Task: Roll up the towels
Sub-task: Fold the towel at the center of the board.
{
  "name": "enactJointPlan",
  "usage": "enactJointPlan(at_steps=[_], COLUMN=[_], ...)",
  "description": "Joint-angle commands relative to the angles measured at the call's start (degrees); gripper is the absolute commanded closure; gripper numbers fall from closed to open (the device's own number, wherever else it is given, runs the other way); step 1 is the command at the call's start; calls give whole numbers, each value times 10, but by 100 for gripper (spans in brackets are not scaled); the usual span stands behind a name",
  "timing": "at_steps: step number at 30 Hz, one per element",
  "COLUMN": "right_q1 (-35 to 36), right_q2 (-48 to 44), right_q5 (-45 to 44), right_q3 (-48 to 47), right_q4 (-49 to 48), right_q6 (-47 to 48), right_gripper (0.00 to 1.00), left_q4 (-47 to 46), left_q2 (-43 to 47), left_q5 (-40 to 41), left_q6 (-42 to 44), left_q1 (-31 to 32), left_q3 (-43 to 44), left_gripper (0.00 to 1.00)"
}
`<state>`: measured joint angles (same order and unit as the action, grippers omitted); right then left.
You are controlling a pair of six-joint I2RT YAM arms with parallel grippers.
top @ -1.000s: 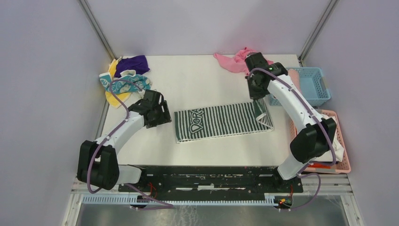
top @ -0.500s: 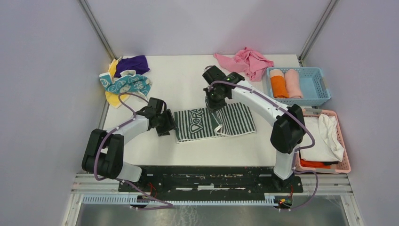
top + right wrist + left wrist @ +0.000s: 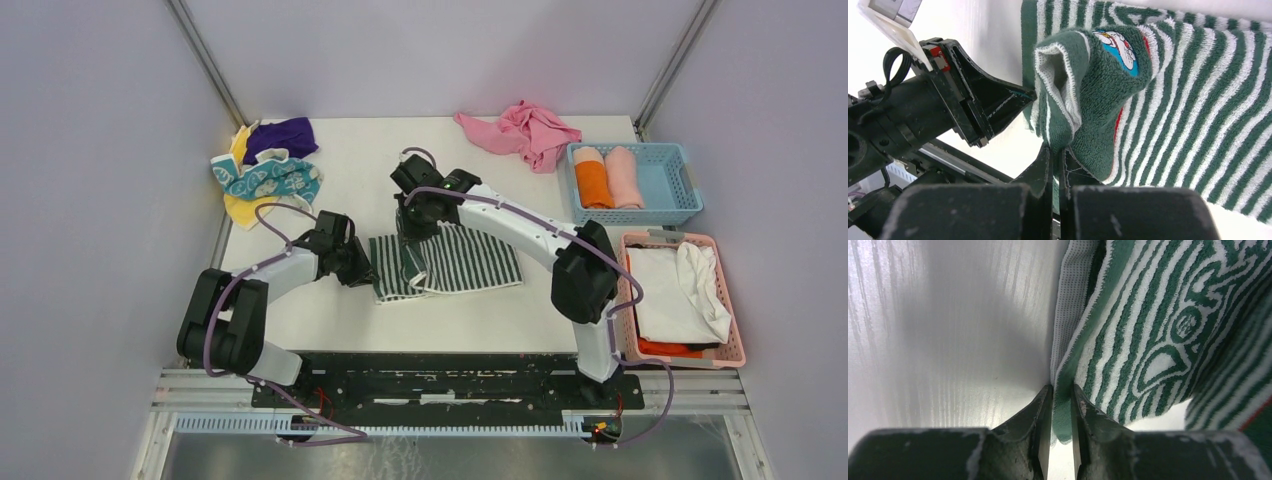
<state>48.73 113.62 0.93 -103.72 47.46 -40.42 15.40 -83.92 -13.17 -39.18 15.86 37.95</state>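
Observation:
The green-and-white striped towel (image 3: 465, 262) lies mid-table, its right end doubled over to the left. My right gripper (image 3: 415, 228) is shut on that folded-over end (image 3: 1088, 75), held just above the towel's left part. My left gripper (image 3: 370, 272) sits at the towel's left edge, its jaws shut on the green hem (image 3: 1062, 412). The left gripper's black fingers (image 3: 998, 102) show in the right wrist view, close beside the fold. The teal-and-white towel (image 3: 268, 180), the yellow one (image 3: 238, 208) and the purple one (image 3: 283, 135) lie heaped at the far left.
A pink cloth (image 3: 520, 130) lies crumpled at the back. At the right, a blue basket (image 3: 690, 190) holds rolled orange and pink towels. In front of it a pink basket (image 3: 735, 330) holds white fabric. The table's left edge runs just past the towel heap.
My right gripper carried the striped towel's right end leftward across it, folding the towel over. My left gripper slid to the towel's left edge and closed on the hem.

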Motion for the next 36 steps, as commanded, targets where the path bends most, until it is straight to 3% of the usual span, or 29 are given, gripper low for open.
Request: enactJointPlan(at_steps=[1, 18, 27, 36], right_q1=[13, 30, 31, -19], right_q2=[24, 135, 120, -65], right_q5=[-11, 47, 81, 70], right_q3=[-27, -75, -51, 103], right_q4=[-52, -76, -102, -144], right_q6=[-34, -65, -45, 25], right_gripper=[99, 97, 73, 54], left_q4=[-13, -4, 29, 103], left_q2=[-8, -1, 20, 105], left_q5=[-4, 20, 59, 133], left_q6=[-13, -12, -16, -21], left_q1=[3, 14, 15, 14], left_q3=[-13, -13, -6, 16], left_gripper=[73, 75, 70, 48])
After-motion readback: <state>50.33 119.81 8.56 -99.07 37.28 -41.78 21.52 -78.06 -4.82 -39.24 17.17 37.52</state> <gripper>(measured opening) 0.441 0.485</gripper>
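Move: The striped towel's raised right end is in the right gripper; its goal, the towel's left end, lies about 7 cm to the left, 2 cm back and 12 cm below that gripper. The towel's right-hand fold lies some 21 cm to the right, level fore and aft. The left gripper still holds the left end on the table, that end's middle 2 cm ahead; the teal towel lies roughly 22 cm ahead and 23 cm left of this gripper. Bring the right gripper left and down, about 6 cm left and 7 cm down, carrying the pinched end towards the towel's left end while the left gripper keeps that end held in place. Open the right fingers low over the left end and draw back to the right by nearly 3 cm, rising slightly. Lastly open the left fingers and slip them off some 2 cm to the left. ##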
